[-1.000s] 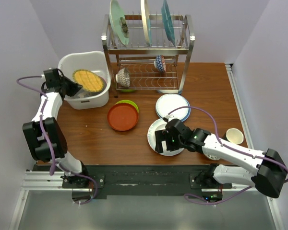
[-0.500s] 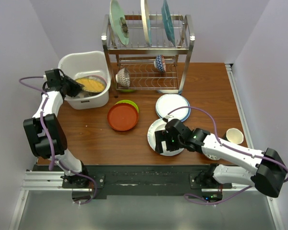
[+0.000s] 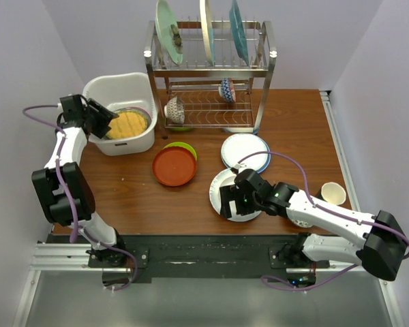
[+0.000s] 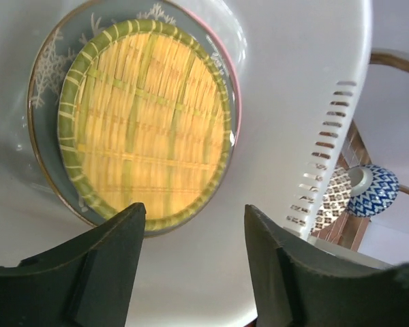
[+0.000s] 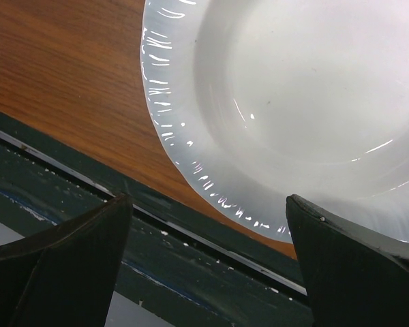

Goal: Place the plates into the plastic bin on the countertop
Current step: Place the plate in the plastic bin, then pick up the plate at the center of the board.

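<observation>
The woven yellow plate (image 4: 146, 122) lies inside the white plastic bin (image 3: 116, 80) on top of a grey plate (image 4: 44, 82) with a pink rim showing behind it. My left gripper (image 3: 99, 118) hangs at the bin's left rim, open, its fingers (image 4: 102, 259) apart with nothing between them. My right gripper (image 3: 233, 201) is open over the near edge of a white plate (image 5: 293, 116) on the countertop (image 3: 123, 191), touching nothing. An orange-red plate (image 3: 174, 166) sits on a lime green one (image 3: 185, 146). A blue-rimmed plate (image 3: 245, 151) lies behind the white one.
A two-tier metal rack (image 3: 211, 75) stands at the back with three plates upright on top and patterned bowls (image 3: 175, 109) below. A cream cup (image 3: 332, 193) stands at the right. The table's front edge and black rail (image 5: 191, 259) lie under my right gripper.
My left gripper has opened and let go of the woven yellow plate, which has dropped flat into the bin. The right arm has not moved.
</observation>
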Tool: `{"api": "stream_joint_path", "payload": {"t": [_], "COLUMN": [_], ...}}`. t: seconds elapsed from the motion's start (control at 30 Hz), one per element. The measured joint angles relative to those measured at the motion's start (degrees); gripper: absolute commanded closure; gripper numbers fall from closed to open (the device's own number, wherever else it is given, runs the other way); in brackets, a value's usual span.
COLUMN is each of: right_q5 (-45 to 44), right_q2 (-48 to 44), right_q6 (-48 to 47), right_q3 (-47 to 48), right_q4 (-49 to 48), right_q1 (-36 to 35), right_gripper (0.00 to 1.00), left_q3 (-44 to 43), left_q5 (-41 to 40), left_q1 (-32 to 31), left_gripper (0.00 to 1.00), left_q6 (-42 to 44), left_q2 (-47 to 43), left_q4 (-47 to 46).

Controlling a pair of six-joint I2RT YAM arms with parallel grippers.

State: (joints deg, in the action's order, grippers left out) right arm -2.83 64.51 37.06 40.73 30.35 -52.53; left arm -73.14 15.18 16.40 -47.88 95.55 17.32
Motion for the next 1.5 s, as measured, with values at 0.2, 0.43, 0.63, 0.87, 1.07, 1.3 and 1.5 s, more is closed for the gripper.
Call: {"api": "stream_joint_path", "payload": {"t": [0.2,0.43,0.63,0.87,1.07,1.3,1.5], "right_q5": [0.8,0.9,1.0,1.1,1.3,1.9,2.4], "right_q2": [0.0,0.0,-0.1,-1.2,-2.1,-2.8,-2.8], "right_q6": [0.0,0.0,0.0,0.1,0.3,0.5,0.8], "right_q3": [0.0,0.0,0.0,0.0,-0.7,-1.5,-2.1], "right_q4": [0.0,0.0,0.0,0.0,0.0,0.0,0.0], "right_q1": [0.0,0.0,0.0,0.0,0.0,0.0,0.0], "right_gripper": [0.01,0.01,0.01,0.01,0.01,0.01,0.01], "left_q3": [-2.6,-2.6,-2.6,0.5,9.0,17.0,23.1], "left_q5": [-0.3,0.7,3.5,7.5,9.7,12.9,13.5], "left_q1": [0.1,0.1,0.1,0.1,-0.5,-3.3,-6.9], "left_gripper": [0.22,0.07,0.07,0.09,0.11,0.12,0.12], "left_q6": [1.6,4.0,5.6,7.2,8.1,8.1,7.9], "left_q2": [-2.0,-9.9,-18.4,-26.9,-33.2,-36.5,-40.5], "left_q4": [1.3,2.3,3.6,5.7,7.5,9.2,9.0]}}
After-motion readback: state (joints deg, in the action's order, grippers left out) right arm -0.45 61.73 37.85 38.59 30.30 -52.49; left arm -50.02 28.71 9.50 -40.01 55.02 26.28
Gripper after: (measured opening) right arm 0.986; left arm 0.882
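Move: Roughly 23 cm to the left hand's right and 11 cm nearer the base lies the red plate, on the table some 14 cm below the hand. The lime green plate pokes out from beneath its far side, about 26 cm right and 6 cm back from the hand. Inside the bin, the released yellow woven plate is about 9 cm ahead, 2 cm right and 14 cm below. From the idle right hand, the red plate is some 20 cm ahead and 20 cm left, 5 cm lower. Rising out of the bin, the empty left hand climbs about 16 cm while drawing back, its fingers tipping up and opening the rest of the way. It then crosses the near rim, backing and swinging right as it sinks some 10 cm, to finish about 16 cm back, 11 cm right and 7 cm higher. The wrist turns clockwise by roughly 20 degrees towards the red plate. ##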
